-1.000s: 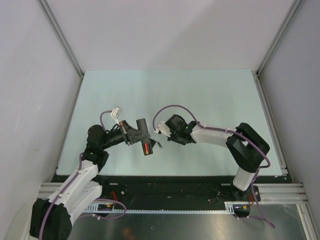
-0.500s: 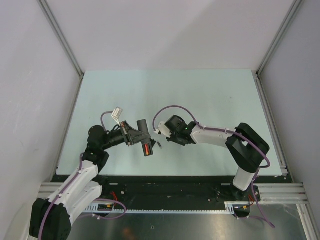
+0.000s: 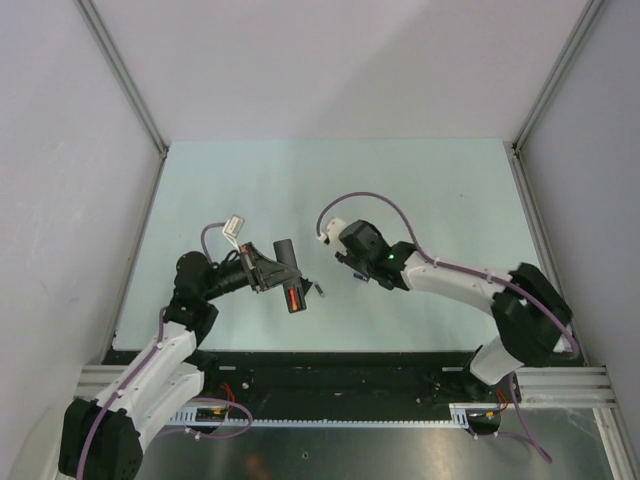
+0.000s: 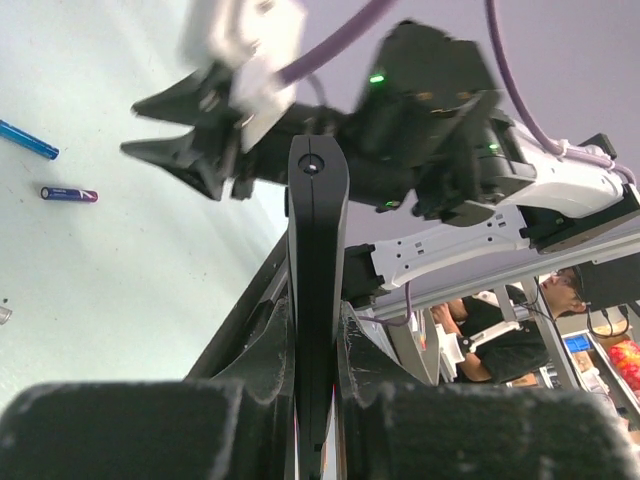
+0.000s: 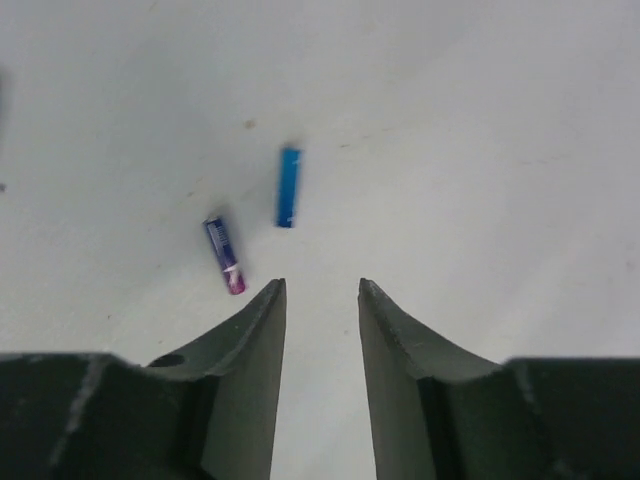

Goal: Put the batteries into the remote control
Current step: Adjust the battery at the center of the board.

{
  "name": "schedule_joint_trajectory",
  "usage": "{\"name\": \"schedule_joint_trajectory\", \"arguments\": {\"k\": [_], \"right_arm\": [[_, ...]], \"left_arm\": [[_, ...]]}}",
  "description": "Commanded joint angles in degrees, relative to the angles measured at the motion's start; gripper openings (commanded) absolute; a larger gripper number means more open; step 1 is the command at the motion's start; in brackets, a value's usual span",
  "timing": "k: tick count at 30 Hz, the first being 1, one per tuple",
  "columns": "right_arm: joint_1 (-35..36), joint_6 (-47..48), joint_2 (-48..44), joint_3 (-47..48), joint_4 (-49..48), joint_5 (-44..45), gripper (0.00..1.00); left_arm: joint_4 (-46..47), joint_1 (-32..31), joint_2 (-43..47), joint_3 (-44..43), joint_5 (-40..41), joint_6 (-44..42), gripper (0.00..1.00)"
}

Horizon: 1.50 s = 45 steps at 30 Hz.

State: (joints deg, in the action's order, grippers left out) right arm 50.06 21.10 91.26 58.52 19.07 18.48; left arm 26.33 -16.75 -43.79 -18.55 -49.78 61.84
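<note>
My left gripper (image 3: 275, 272) is shut on the remote control (image 3: 285, 250), a slim black bar held above the table. A red-orange battery (image 3: 293, 298) sits in its near end. In the left wrist view the remote (image 4: 318, 230) stands clamped edge-on between the fingers (image 4: 262, 350). Two loose batteries lie on the table, one blue (image 5: 289, 186) and one purple (image 5: 225, 255). My right gripper (image 5: 322, 285) hovers open just short of them with nothing between its jaws. From above, this gripper (image 3: 348, 262) is to the right of the remote and apart from it.
A small dark piece (image 3: 320, 292) lies on the pale green table (image 3: 430, 190) near the remote's lower end. Grey walls with metal rails close in the table on the left, right and back. The black base rail (image 3: 330, 370) runs along the near edge.
My right gripper has opened and risen, and now stands just short of the loose batteries. The left arm and the remote have not moved.
</note>
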Motion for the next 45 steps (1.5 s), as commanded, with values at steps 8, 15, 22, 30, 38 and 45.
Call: {"name": "schedule_joint_trajectory", "arguments": {"k": [8,15,22,30,38,45], "right_arm": [[-6.74,-52.72,-7.86,-2.01,-1.94,6.01,0.73],[-0.33,-79.08,-3.29,2.99,8.94,14.82,0.78],[2.40,-90.44,4.00,6.17,17.14,16.94,0.85],[2.93,-89.05,8.14,6.17,16.27,16.68,0.83],[2.85,-84.30,9.81,6.17,11.69,15.53,0.83],[2.14,-83.15,11.04,6.25,11.08,15.45,0.81]], "left_arm": [[1.53,-0.30,2.74,1.06,0.56,0.03,0.00],[1.53,-0.30,3.45,1.49,1.53,0.47,0.00],[1.53,-0.56,3.80,2.90,1.88,1.17,0.00],[1.62,-1.09,3.54,2.64,1.70,1.00,0.00],[1.53,-1.09,3.62,3.25,2.14,0.91,0.00],[1.53,-1.09,3.45,3.43,2.58,1.00,0.00]]}}
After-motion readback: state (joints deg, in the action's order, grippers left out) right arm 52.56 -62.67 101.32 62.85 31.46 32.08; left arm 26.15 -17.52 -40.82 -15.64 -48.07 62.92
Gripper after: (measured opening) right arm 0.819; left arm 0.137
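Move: The purple battery lies loose on the table almost under the right hand, about 7 cm below it, a centimetre back and a centimetre to its left. The blue battery is some 5 cm farther out than the purple one and about a centimetre more to the left. The silver battery lies roughly 10 cm to the right hand's left and 5 cm back. From the left hand, the purple battery is about 9 cm ahead, 14 cm to the right and 20 cm down. Over the purple battery the right hand first climbs about 5 cm, swinging slightly forward and right, then comes back and down some 10 cm to hover just above it. On the way the wrist turns roughly 70 degrees clockwise and the fingers spread from a third open to wide, ending one beyond each end of the battery, not yet closing. ##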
